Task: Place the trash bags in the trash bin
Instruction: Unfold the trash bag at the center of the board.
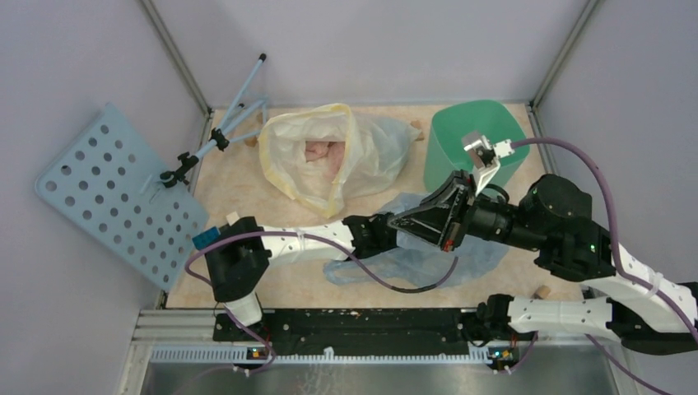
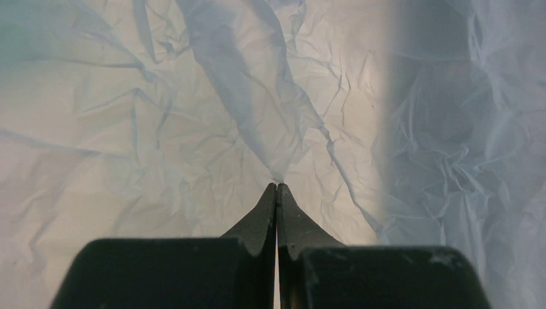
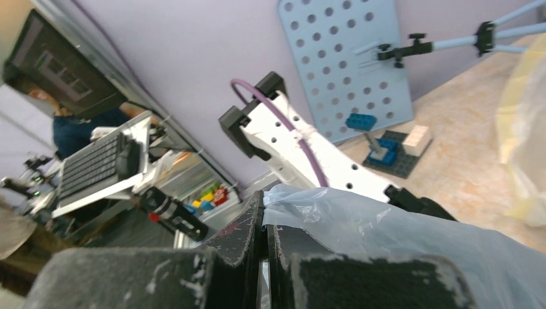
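The pale-blue see-through trash bag [image 1: 469,251] lies crumpled on the table in front of the mint-green trash bin [image 1: 473,148], which stands at the back right. My left gripper [image 1: 385,231] reaches right across the table and is shut on a pinch of the bag [image 2: 193,129], which fills the left wrist view around the closed tips [image 2: 277,185]. My right gripper [image 1: 401,220] points left and is high above the left one. In the right wrist view it [image 3: 264,201] is shut on an edge of the bag [image 3: 399,232], which drapes over its right finger.
A whitish bag with a yellow rim [image 1: 329,156] lies open at the back middle. A pale-blue perforated board [image 1: 115,193] leans at the left wall beside a clamp stand [image 1: 222,132]. Small toy bricks [image 1: 210,236] sit near the left arm's base, and a wooden block [image 1: 542,291] lies front right.
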You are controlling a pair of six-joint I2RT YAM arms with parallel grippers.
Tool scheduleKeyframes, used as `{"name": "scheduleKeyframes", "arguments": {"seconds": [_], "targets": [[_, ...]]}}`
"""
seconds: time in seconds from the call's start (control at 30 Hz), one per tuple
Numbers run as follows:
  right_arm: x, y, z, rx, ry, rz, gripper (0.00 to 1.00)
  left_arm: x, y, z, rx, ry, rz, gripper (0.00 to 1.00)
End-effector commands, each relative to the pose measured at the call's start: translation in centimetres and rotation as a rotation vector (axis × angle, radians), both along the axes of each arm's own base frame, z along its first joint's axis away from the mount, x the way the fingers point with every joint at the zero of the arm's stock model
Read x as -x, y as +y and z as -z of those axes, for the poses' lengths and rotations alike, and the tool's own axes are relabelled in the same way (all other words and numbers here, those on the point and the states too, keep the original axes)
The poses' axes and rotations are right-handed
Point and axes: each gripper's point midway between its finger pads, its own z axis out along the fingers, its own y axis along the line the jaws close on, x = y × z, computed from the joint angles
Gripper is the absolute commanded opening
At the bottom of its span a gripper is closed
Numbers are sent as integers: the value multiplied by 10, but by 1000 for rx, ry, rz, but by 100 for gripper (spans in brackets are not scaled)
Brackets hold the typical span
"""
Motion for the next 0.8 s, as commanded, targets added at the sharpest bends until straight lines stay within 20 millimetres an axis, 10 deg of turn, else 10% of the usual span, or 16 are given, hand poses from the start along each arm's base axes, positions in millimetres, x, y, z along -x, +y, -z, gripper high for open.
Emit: {"name": "scheduleKeyframes", "arguments": {"seconds": [0.0, 0.43, 0.6, 0.77], "targets": [[-26, -22, 1, 22, -26, 182, 0, 0, 14, -7, -11, -1, -46, 0], [-102, -61, 96, 281, 8, 665, 0, 0, 36, -140, 403, -116, -153, 37], [-126, -87, 111, 360, -22, 860, 0, -9, 74, -183, 524, -66, -381, 52], [-122, -79, 106, 348, -46, 809, 0, -26, 143, -178, 534, 49, -776, 78]]}}
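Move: The blue trash bag's upper edge is pinched in the right fingers, about 37 cm above the left hand, some 9 cm to its left and 8 cm nearer the bases; the left hand is low in the film. From the left hand, the filled yellow-rimmed bag lies about 26 cm ahead and 22 cm left, the green bin some 22 cm ahead and 13 cm right. From the right hand, the blue bag's spread part is 42 cm below, 10 cm ahead and 9 cm right. The blue trash bag stays pinched in the shut right fingers, its held edge lowered and carried forward about 12 cm, and somewhat right, as that hand turns some 45 degrees clockwise. The left hand slides left, sinks a touch more into the film, then rises some 17 cm towards that edge, ending about 10 cm left, its fingers opening wide and swinging counter-clockwise. ##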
